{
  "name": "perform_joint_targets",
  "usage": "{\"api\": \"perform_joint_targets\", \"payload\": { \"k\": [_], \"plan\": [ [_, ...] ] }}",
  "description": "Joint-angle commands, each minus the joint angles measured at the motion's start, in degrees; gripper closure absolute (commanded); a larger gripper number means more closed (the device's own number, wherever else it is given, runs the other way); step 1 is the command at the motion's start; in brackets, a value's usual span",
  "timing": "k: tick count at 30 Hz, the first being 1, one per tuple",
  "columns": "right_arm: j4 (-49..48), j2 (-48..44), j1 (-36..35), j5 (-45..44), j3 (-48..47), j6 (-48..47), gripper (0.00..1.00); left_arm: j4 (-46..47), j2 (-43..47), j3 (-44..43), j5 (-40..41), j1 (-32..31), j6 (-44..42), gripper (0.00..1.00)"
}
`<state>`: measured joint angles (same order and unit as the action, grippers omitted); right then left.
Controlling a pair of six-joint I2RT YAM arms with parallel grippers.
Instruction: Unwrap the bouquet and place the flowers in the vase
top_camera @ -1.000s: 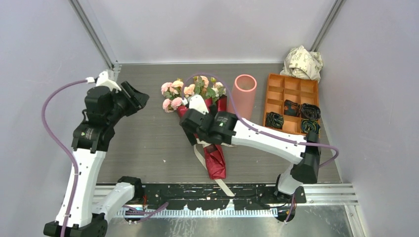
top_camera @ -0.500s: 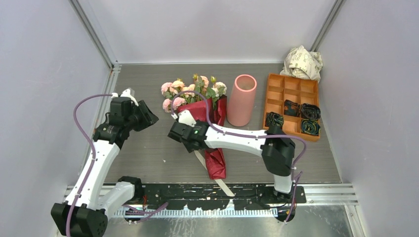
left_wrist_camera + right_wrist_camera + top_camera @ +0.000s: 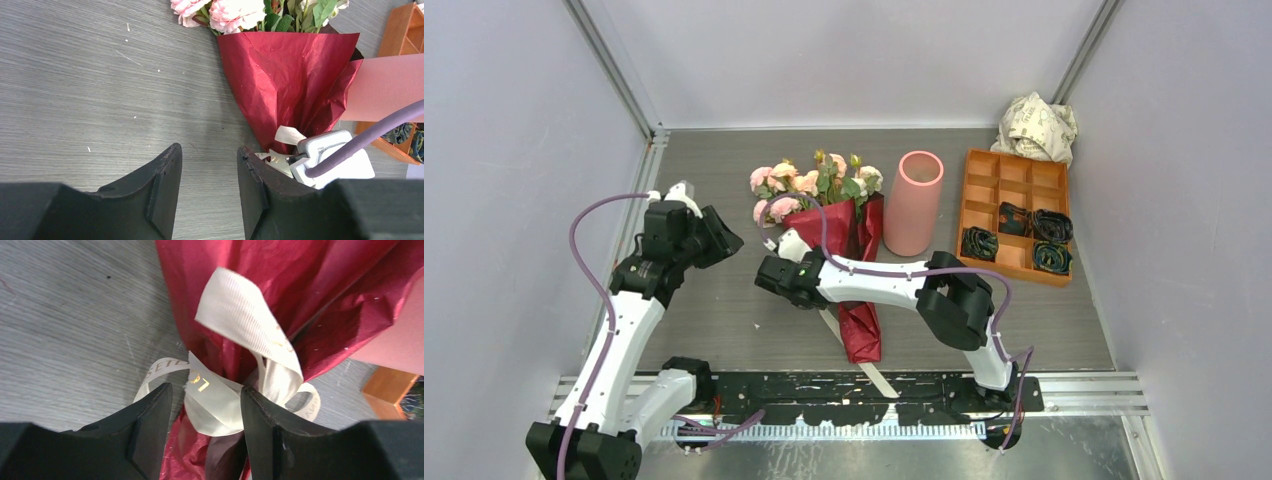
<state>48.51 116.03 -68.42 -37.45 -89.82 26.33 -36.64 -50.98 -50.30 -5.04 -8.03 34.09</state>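
The bouquet [image 3: 829, 225] lies mid-table in dark red crinkled paper [image 3: 285, 70], its pink and peach flowers [image 3: 809, 182] pointing to the far side. A cream ribbon [image 3: 240, 315] ties its neck. My right gripper [image 3: 786, 283] is down over that neck. In the right wrist view its jaws [image 3: 206, 390] flank the ribbon knot closely, with ribbon and paper filling the gap. My left gripper [image 3: 729, 240] hovers left of the bouquet, open and empty [image 3: 209, 150] over bare table. The pink vase [image 3: 914, 205] stands upright just right of the flowers.
An orange compartment tray [image 3: 965, 200] holding black coiled items [image 3: 1034, 225] sits right of the vase. A crumpled white printed paper ball [image 3: 1036, 125] lies in the far right corner. A ribbon tail [image 3: 879, 380] trails toward the near rail. Walls close in both sides.
My right arm folded in and its gripper moved down onto the ribbon-tied neck, jaws narrowing around it. My left arm swung lower and right toward the bouquet.
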Motion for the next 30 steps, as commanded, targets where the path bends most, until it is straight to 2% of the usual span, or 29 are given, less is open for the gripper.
{"api": "perform_joint_targets", "payload": {
  "k": [1,4,6,13,16,18,19,24,30],
  "plan": [
    [1.06,-0.93,-0.24,-6.91,-2.73,-1.01,0.42,2.18,1.76,0.27,-0.38,-0.14,0.36,0.55],
    [1.17,-0.9,-0.23,-8.15,-2.57,-1.27,0.46,2.19,2.15,0.63,-0.27,-0.17,0.66,0.55],
    [1.2,-0.7,-0.23,-8.5,-2.47,-1.35,0.54,2.28,2.25,0.8,-0.31,-0.14,0.8,0.55],
    [1.56,-0.57,-0.28,-9.93,-2.46,-0.9,0.72,2.05,2.23,0.95,-0.59,-0.18,0.98,0.56],
    [2.05,-1.41,-0.28,-10.43,-2.68,-0.58,0.82,2.59,2.35,1.28,-1.28,-0.17,1.16,0.56],
    [2.55,-2.21,-0.3,-10.22,-3.2,-0.38,0.96,3.45,2.16,1.55,-2.45,-0.14,1.48,0.55],
    [2.81,-2.92,-0.31,-9.86,-3.75,-0.16,0.99,4.05,2.04,1.76,-3.2,-0.14,1.77,0.55],
    [2.67,-6.7,-0.3,-5.44,-5.6,-0.94,0.99,8.59,0.75,4.12,-7.22,-0.37,4.2,0.56],
    [2.66,-6.8,-0.31,-4.23,-5.48,-1.02,0.93,11.57,-0.82,5.71,-8.23,-1.82,5.44,0.56]
  ]
}}
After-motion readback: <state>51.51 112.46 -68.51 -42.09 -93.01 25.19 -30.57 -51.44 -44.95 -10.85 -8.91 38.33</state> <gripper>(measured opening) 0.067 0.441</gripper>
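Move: The ribbon bow lies right at the right fingertips, about 1 cm ahead, 1 cm to the right and 1 cm below, its loose end between the open fingers. From that hand the pink vase stands some 12 cm ahead and 12 cm right, its middle 6 cm higher; the flower heads lie about 20 cm ahead and 8 cm left, at much the same height. From the left hand the bow is about 24 cm right, level fore and aft, 14 cm lower. Shut the right gripper on the ribbon's loose end at the bow, easing about 1.5 cm forward and as far to the right as the fingers close, and rising slightly. Pinch the ribbon and pull it up, roughly 4.5 cm above the start in all. Late on, bring the partly open left gripper some 2.5 cm right and a little down towards the bow, rolling it slightly. ##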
